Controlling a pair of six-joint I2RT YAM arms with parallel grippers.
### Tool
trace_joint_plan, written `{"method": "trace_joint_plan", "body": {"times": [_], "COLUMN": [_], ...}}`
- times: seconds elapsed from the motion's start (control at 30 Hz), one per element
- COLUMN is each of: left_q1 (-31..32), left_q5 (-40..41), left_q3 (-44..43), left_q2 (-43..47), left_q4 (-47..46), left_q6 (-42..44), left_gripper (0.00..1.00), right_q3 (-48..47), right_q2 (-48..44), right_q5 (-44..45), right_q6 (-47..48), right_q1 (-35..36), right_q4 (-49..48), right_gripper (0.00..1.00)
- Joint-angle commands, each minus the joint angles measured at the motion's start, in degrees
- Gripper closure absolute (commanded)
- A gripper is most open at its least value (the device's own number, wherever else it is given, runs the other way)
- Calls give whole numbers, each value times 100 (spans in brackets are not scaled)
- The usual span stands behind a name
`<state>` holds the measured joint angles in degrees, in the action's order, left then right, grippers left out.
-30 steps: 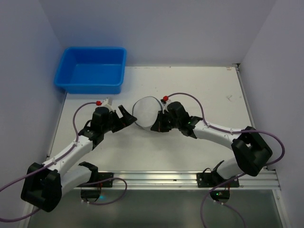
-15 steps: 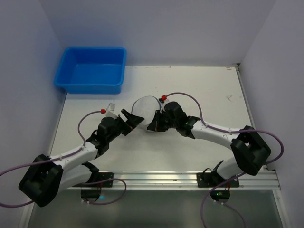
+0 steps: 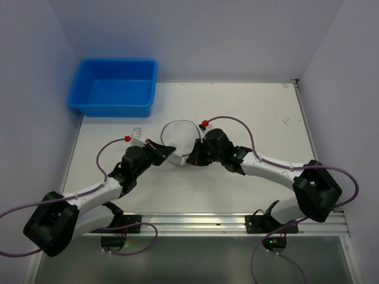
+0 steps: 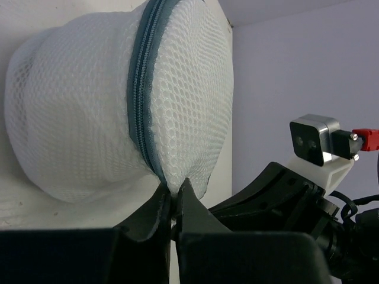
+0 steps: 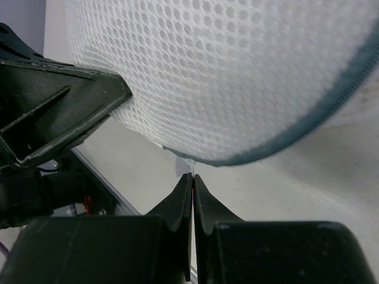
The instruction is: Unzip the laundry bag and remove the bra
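The laundry bag (image 3: 179, 135) is a small round white mesh pouch with a grey zipper line (image 4: 137, 100) around its rim, and it stands on the table between both arms. My left gripper (image 3: 169, 152) has shut on the bag's lower mesh edge right beside the zipper (image 4: 174, 188). My right gripper (image 3: 190, 158) is shut on a thin pale tab hanging from the bag's rim (image 5: 192, 176). The mesh (image 5: 225, 71) fills the upper part of the right wrist view. The bra is hidden.
A blue plastic tub (image 3: 112, 87) stands at the back left corner of the white table (image 3: 266, 118). Grey walls close in the left, back and right. A metal rail (image 3: 195, 223) runs along the near edge by the arm bases.
My left gripper has moved right, onto the bag's near-left edge, and closed from wide open onto the mesh. The right gripper has stayed shut at the bag's near-right rim.
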<state>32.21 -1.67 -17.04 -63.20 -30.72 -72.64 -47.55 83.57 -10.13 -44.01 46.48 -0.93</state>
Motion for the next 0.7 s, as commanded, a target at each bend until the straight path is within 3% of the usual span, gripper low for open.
{"method": "trace_joint_plan", "body": {"times": [0.0, 0.17, 0.4, 0.6, 0.67], "left_q1": [-74, -285, -513, -1172, -1260], "left_q5": [457, 203, -1175, -2345, -2487], "left_q3": [-185, -580, -950, -1599, -2214], "left_q2": [404, 581, 370, -420, -964], "left_q4": [582, 1427, 2280, 2562, 2702], "left_q6": [328, 882, 2058, 3026, 3212], "left_gripper": [100, 100, 100, 100, 97], "right_q3": [166, 255, 246, 141, 88], "right_q2": [-473, -965, -1027, -1097, -1062], "right_q5": [731, 1215, 1031, -49, -269], "right_q6": [550, 1157, 1728, 2072, 1932], "right_q1": [-42, -305, -1421, -1213, -1045], "right_q4": [531, 1120, 1323, 1121, 1052], "right_gripper": [100, 100, 100, 100, 100]}}
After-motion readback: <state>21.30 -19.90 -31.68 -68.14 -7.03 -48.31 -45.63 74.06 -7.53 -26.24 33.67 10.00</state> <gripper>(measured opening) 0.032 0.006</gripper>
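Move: The right hand's shut fingertips are at the zip pull on the near rim of the laundry bag, with the pull about 1 cm to their left; the bag's middle is some 8 cm ahead, 2 cm left and 5 cm below. The left hand already pinches the rim beside the zip. From the left hand the pull lies about 4 cm back and 4 cm to the right, a little lower, and the bag's middle about 5 cm ahead, 4 cm right and 6 cm below. The right hand comes free of the zip pull and goes off to the right by about 10 cm, swinging some 4 cm forward as it draws clear of the bag, its wrist tilting roughly 15 degrees and its fingers staying shut. Meanwhile the left hand keeps its pinch on the rim beside the zip, easing up slightly at first, then shifting a little left and forward while sinking, as it rolls its left side up and turns clockwise, some 20 degrees in all. ##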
